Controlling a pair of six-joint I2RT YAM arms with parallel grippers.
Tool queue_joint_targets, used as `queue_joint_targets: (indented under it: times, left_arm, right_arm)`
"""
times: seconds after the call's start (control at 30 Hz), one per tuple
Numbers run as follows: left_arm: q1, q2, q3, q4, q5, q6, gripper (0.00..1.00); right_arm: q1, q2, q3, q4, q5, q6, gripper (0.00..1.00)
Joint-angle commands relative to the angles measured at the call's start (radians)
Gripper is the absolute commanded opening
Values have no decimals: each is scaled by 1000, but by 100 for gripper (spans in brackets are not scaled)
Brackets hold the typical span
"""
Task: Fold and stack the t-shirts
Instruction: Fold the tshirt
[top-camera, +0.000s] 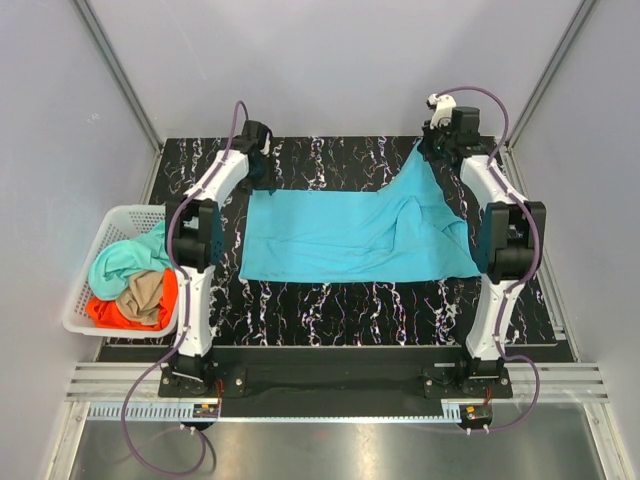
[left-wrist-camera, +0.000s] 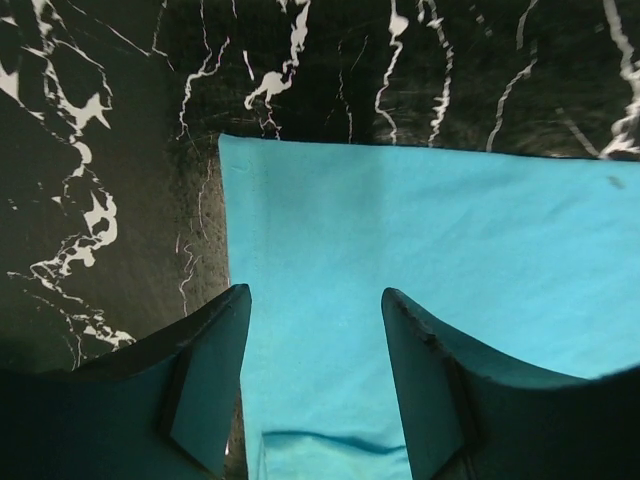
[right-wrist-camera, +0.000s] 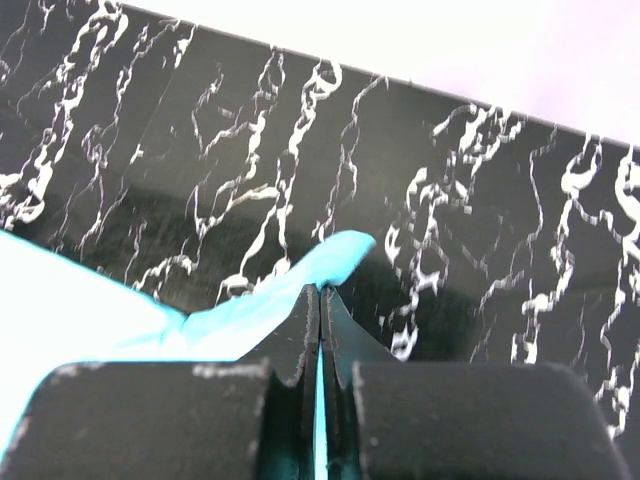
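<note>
A bright cyan t-shirt (top-camera: 340, 235) lies spread across the black marbled table. Its far right corner is pulled up and back, and my right gripper (top-camera: 432, 148) is shut on it. The right wrist view shows the pinched cyan cloth (right-wrist-camera: 250, 312) at the closed gripper (right-wrist-camera: 321, 290), a little above the table. My left gripper (top-camera: 258, 165) hangs over the shirt's far left corner. In the left wrist view it (left-wrist-camera: 315, 292) stands open with the flat cyan cloth (left-wrist-camera: 400, 220) below and nothing between its fingers.
A white lattice basket (top-camera: 85, 300) at the table's left edge holds a mint-teal t-shirt (top-camera: 120, 262), a tan one (top-camera: 145, 292) and an orange-red one (top-camera: 110, 315). Grey walls enclose the table. Bare marbled table top (top-camera: 330, 310) shows in front of the cyan shirt.
</note>
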Motion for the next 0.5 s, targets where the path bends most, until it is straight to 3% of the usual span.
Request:
queue_joint_targets:
  times: [0.0,0.47]
  left_arm:
    - [26,21,57,13,-33,54,60]
    - [55,135,156,38,-82,100,59]
  right_arm:
    - [6,-111,-95,86,33,4,0]
    - [6,-209,-230,102,32,12,0]
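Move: The t-shirt's flat far-left corner lies about 5 cm ahead of the empty left hand, 4 cm to its left and 6 cm below; its near-left corner is some 18 cm back, 6 cm left. The laundry basket sits roughly 16 cm back and 35 cm left. From the right hand, already holding a raised piece, the shirt's bunched folds lie about 10 cm back, 2 cm left and 15 cm down, its near-right corner 25 cm back and 14 cm right. The t-shirt's raised piece stays pinched in the shut right fingers and is drawn back about 4 cm towards the bunched folds, sinking some 2 cm. Over the flat far-left corner, the left hand, fingers still open, first sinks, then mostly slides left and forward towards it, about 3.5 cm left and 3 cm down in all, rolling slightly. ##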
